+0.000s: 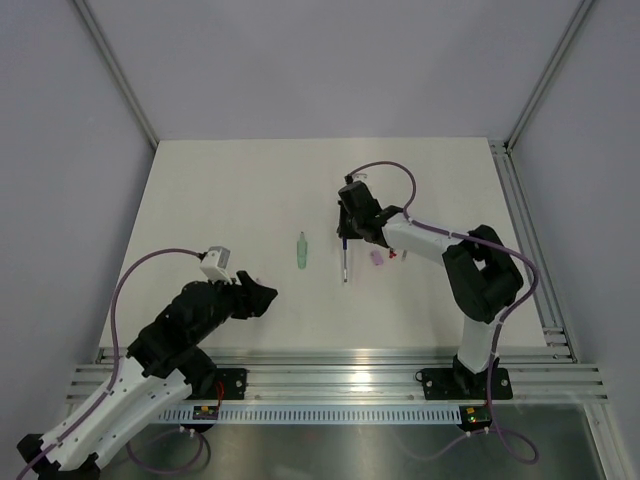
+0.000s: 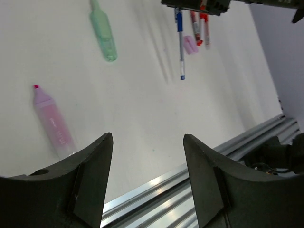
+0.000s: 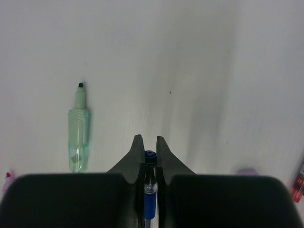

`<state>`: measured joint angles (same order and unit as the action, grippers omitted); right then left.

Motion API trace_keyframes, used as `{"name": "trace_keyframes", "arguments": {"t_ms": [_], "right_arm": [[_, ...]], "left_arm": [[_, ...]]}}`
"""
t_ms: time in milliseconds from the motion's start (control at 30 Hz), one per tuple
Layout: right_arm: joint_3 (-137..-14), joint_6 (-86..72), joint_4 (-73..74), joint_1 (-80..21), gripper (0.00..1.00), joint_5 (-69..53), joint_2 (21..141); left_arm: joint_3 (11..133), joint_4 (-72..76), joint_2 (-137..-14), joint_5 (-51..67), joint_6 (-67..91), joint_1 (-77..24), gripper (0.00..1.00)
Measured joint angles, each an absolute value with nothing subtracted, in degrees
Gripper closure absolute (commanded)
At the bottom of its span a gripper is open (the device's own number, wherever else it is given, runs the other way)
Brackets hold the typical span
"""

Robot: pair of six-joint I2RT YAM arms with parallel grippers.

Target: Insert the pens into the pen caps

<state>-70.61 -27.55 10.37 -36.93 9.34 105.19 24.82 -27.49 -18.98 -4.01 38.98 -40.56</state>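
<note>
My right gripper (image 3: 147, 138) is shut on one end of a slim blue pen (image 3: 150, 183). In the top view this pen (image 1: 345, 262) points toward the near edge from the right gripper (image 1: 345, 238), at mid-table. A pale green stubby pen with a narrow nib (image 1: 302, 250) lies to its left. To its right lie a small pale pink cap (image 1: 377, 257) and red pens (image 2: 200, 23). A pale pink stubby pen (image 2: 52, 121) lies on the table beyond the left finger of my left gripper (image 2: 147, 137). That gripper is open with nothing between its fingers.
Aluminium rails (image 1: 350, 360) run along the table's near edge, just under the left gripper (image 1: 262, 297). Grey walls with metal posts enclose the white table (image 1: 230, 190). Another rail (image 1: 530, 250) borders its right side.
</note>
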Motion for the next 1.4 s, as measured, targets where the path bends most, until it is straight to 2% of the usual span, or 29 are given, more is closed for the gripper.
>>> {"name": "trace_keyframes", "arguments": {"t_ms": [300, 400, 567, 700, 833, 1000, 1067, 1167, 1233, 1333, 1400], "right_arm": [[-77.82, -23.92, 14.96, -35.46, 0.82, 13.04, 115.48], [-77.89, -23.66, 16.43, -34.85, 0.72, 13.58, 116.11], [-78.08, -23.64, 17.04, -34.59, 0.48, 14.24, 116.11], [-78.04, -23.35, 18.04, -34.59, 0.46, 14.06, 115.22], [-75.79, -23.31, 17.87, -34.57, 0.46, 12.71, 109.34], [-66.94, -23.73, 13.63, -34.54, 0.61, 9.32, 94.43], [-64.07, -24.23, 10.9, -34.76, 0.61, 6.68, 90.43], [-64.36, -24.29, 9.23, -36.64, 0.56, 5.61, 90.94], [-66.24, -24.16, 9.78, -39.66, 0.48, 5.91, 94.02], [-71.02, -23.92, 11.64, -45.21, 0.39, 6.87, 100.84], [-73.8, -23.99, 13.26, -48.49, 0.36, 7.9, 105.12]], "left_arm": [[22.68, -30.44, -22.68, -14.61, 41.95, -40.56, 0.34], [22.59, -30.55, -24.8, -16.99, 42.52, -40.56, 0.33], [22.35, -29.47, -28.73, -17.89, 42.5, -40.56, 0.32], [23.03, -26.83, -34.76, -17.78, 41.87, -40.56, 0.32], [27.09, -24.14, -44.1, -17.56, 40.23, -40.56, 0.32], [34.33, -19.51, -55.27, -16.86, 38.59, -40.56, 0.34], [35.46, -16.34, -57.28, -15.66, 38.46, -40.56, 0.34], [35.0, -13.85, -56.21, -13.96, 38.52, -40.56, 0.35], [34.17, -13.02, -53.3, -13.06, 38.59, -40.56, 0.35], [32.75, -14.61, -45.01, -12.19, 38.57, -40.56, 0.34], [32.91, -17.06, -37.26, -12.16, 38.0, -40.56, 0.34]]}}
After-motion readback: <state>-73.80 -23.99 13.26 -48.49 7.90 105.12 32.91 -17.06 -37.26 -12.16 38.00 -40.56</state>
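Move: My right hand holds the capped blue pen by its cap end. The bare spot for that end is about 2 cm ahead, 3 cm to the right and 6 cm below. The green highlighter lies some 11 cm to the left and about 1 cm back, the pink cap 9 cm right and 3 cm back, and the red pens about 16 cm right, 1 cm ahead. From my left hand, the spot is roughly 24 cm ahead, 21 cm right and 15 cm down. I lower the blue pen about 5 cm, slightly forward and right, between the green highlighter and the pink cap, and open my right fingers to let go. I lift clear some 12 cm, drawing back, then swing left and back while sinking towards the green highlighter, turning counter-clockwise with fingers open. My open left hand dips and reaches forward, then rises and draws back a little. ##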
